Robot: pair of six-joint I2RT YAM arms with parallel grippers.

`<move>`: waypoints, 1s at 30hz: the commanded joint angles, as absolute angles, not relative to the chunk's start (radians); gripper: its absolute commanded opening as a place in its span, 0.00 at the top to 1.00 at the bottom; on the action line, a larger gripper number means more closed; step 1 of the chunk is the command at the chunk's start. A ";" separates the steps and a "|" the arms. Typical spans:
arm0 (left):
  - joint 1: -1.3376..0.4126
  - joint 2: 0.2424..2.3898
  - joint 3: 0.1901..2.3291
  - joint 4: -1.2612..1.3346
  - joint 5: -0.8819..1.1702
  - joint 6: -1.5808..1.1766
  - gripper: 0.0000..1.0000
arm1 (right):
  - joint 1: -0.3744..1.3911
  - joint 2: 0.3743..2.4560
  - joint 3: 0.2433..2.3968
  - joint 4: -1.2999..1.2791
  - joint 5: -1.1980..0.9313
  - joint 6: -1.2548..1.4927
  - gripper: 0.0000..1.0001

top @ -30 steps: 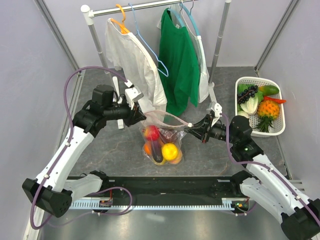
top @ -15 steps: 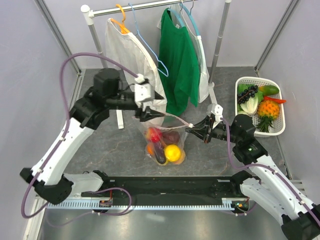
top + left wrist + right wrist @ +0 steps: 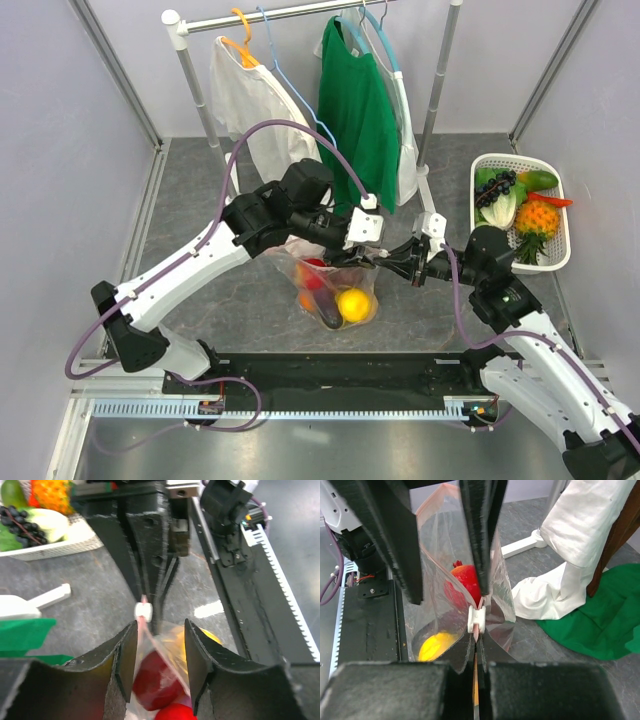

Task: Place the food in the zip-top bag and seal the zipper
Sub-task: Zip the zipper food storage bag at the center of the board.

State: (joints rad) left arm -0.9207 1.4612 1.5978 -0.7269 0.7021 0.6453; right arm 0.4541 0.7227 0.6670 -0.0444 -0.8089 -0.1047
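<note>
The zip-top bag [image 3: 298, 262] hangs between both grippers, its bottom on the table. It holds food: a yellow fruit [image 3: 350, 303], a red piece [image 3: 315, 274] and a dark purple one [image 3: 326, 319]. My right gripper [image 3: 396, 262] is shut on the end of the pink zipper [image 3: 476, 631], just behind its white slider [image 3: 477, 619]. My left gripper [image 3: 160, 630] is open and straddles the zipper [image 3: 145, 625] close to the slider [image 3: 143, 611], with one finger [image 3: 122, 655] on each side and a gap to the strip. More food lies in the white basket [image 3: 565, 240].
A clothes rack stands behind the bag, carrying a white shirt [image 3: 265, 110] and a green shirt [image 3: 358, 120] that reach down near the bag. Its white foot [image 3: 432, 215] sits beside my right gripper. Walls close in the table on the left and right.
My left gripper let go of the bag's left end, opened, and swung right along the top edge until it faces the right gripper. The right gripper kept its hold.
</note>
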 commanded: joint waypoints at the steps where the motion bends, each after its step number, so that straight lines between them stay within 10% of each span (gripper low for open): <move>1: -0.931 1.437 1.598 -0.637 0.654 0.670 0.52 | 0.457 0.696 0.696 -0.023 -0.845 -0.138 1.00; 24: -0.966 1.489 1.575 -0.600 0.630 0.661 0.60 | 0.471 0.706 0.704 -0.014 -0.834 -0.110 1.00; 30: -0.963 1.471 1.557 -0.600 0.630 0.653 0.85 | 0.472 0.696 0.706 -0.041 -0.818 -0.123 1.00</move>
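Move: The white zipper slider lies about 3 cm to the right of the left hand, 1 cm ahead and 1 cm lower. From the left hand, the yellow fruit in the bag is roughly 8 cm back, 3 cm left and 12 cm below; the red fruit some 3 cm back, 9 cm left and 11 cm below. From the right hand, still pinching the bag's zipper end, the slider is 2 cm left, 1 cm ahead, level. Left hand eases about 2 cm right to the slider, fingers closing around it; right keeps its pinch. ##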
